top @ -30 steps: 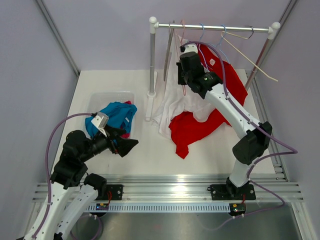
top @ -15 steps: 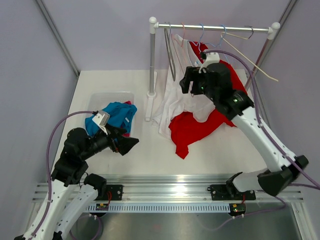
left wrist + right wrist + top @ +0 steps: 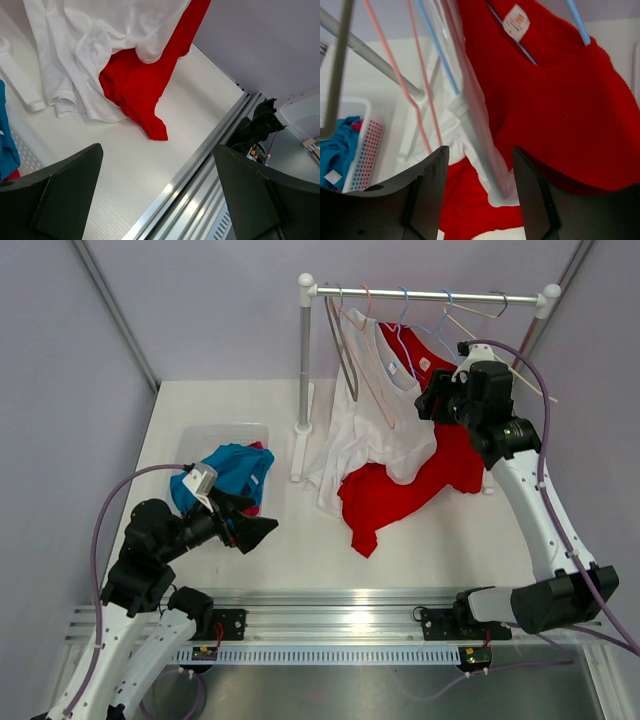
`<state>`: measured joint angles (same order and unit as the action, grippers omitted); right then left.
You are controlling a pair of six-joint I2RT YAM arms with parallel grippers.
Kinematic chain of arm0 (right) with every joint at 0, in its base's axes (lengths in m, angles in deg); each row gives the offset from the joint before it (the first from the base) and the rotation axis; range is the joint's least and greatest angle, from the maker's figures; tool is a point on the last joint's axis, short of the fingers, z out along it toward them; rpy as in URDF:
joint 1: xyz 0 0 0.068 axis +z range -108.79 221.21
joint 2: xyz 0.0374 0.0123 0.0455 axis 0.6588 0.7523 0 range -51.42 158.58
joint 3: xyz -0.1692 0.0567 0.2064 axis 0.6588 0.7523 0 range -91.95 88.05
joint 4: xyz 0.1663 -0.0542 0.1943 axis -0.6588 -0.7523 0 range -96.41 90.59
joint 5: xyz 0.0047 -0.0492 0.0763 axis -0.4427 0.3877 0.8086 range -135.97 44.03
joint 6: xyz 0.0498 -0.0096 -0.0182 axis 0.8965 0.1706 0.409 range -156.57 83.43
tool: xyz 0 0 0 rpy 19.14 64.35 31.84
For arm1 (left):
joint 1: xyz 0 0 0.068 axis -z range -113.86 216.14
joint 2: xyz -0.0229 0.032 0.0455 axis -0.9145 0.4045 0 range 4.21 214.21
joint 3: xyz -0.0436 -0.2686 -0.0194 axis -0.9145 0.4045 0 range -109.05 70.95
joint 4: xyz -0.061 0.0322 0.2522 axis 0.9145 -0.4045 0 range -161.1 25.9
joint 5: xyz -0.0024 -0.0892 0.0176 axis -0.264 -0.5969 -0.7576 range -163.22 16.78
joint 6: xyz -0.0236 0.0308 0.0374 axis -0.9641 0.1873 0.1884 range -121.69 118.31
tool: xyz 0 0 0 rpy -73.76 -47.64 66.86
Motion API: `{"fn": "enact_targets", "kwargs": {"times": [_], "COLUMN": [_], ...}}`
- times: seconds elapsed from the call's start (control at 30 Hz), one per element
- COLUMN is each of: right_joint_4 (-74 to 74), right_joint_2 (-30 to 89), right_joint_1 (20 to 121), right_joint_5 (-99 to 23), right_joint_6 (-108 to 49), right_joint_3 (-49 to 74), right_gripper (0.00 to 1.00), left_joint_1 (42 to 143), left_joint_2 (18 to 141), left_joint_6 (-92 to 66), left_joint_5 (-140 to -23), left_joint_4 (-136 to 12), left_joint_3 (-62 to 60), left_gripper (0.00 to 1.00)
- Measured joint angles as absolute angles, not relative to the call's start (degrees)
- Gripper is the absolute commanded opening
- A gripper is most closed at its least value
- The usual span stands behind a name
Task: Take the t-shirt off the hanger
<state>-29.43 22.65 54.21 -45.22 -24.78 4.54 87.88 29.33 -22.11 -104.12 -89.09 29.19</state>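
A white t-shirt [image 3: 370, 430] on a pink hanger [image 3: 365, 370] and a red t-shirt [image 3: 400, 490] on a blue hanger [image 3: 405, 340] hang from the rail [image 3: 430, 295], with their lower parts lying on the table. My right gripper [image 3: 432, 405] is open and empty, level with the red shirt's upper right side. In the right wrist view [image 3: 480, 195] the jaws stand wide apart in front of the red shirt [image 3: 560, 100] and the white shirt [image 3: 470, 120], holding nothing. My left gripper [image 3: 258, 530] is open and empty over the table's near left; the left wrist view [image 3: 155, 200] shows the red shirt's hem [image 3: 135, 85].
A clear basket [image 3: 225, 428] with blue clothes [image 3: 235, 470] stands at the left, also in the right wrist view [image 3: 362, 145]. The rack's left post [image 3: 304, 360] stands beside it. Bare hangers [image 3: 500, 350] hang at the rail's right end. A metal rail [image 3: 200, 165] runs along the near edge.
My right arm has swung from the rack's left side to its right, away from the white shirt, gripper empty. The hangers have shifted along the rail. The left arm has not moved.
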Motion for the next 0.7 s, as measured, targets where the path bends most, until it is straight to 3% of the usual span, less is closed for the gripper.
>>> {"fn": "enact_targets", "kwargs": {"times": [0.13,0.27,0.37,0.4,0.47,0.7], "right_joint_4": [-31.0,-30.5,-29.5,-29.3,-29.1,-28.7], "right_joint_2": [27.5,28.2,28.1,28.1,28.1,27.0], "right_joint_1": [52.1,52.2,52.2,52.2,52.2,52.3], "right_joint_5": [-39.9,-36.4,-35.2,-34.8,-33.9,-33.9], "right_joint_6": [-26.2,-26.7,-26.7,-26.8,-27.4,-27.8], "right_joint_3": [4.4,4.5,4.5,4.5,4.4,4.5], "right_gripper": [0.59,0.26,0.21,0.1,0.02,0.0], "left_joint_1": [87.9,87.9,87.9,87.9,87.9,87.9], "left_joint_2": [29.1,29.1,29.1,29.1,29.1,29.9], "left_joint_6": [-22.5,-22.7,-22.7,-22.7,-22.9,-24.9], "left_joint_5": [-105.6,-106.5,-107.0,-107.2,-107.8,-109.6], "left_joint_4": [-88.4,-88.4,-88.1,-88.0,-87.6,-85.4], "left_joint_3": [30.7,31.2,31.2,31.2,31.2,31.2], "left_gripper": [0.99,0.99,0.99,0.99,0.99,0.99]}}
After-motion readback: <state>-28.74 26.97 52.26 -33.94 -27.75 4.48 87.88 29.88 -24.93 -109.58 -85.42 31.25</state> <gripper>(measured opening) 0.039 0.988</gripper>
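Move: The white t-shirt's right shoulder, where it hangs over the near end of its blue hanger, lies just below the open right fingers, some 2 cm left, 1 cm ahead and about 4 cm down. The red t-shirt's upper part hangs about 5 cm right, 3 cm ahead and 5 cm lower; the empty pink hanger is roughly 9 cm left, 5 cm ahead and slightly higher. From the left hand, that white shoulder lies about 24 cm ahead, 32 cm right and a little higher. Down first, by about 4 cm and quickly, the right hand sinks over the white t-shirt's shoulder, then eases 2 cm left and turns some 10 degrees counter-clockwise. Its open fingers shut fully and pinch the white cloth just below the end of the blue hanger, the hand creeping back up a little as they close. ##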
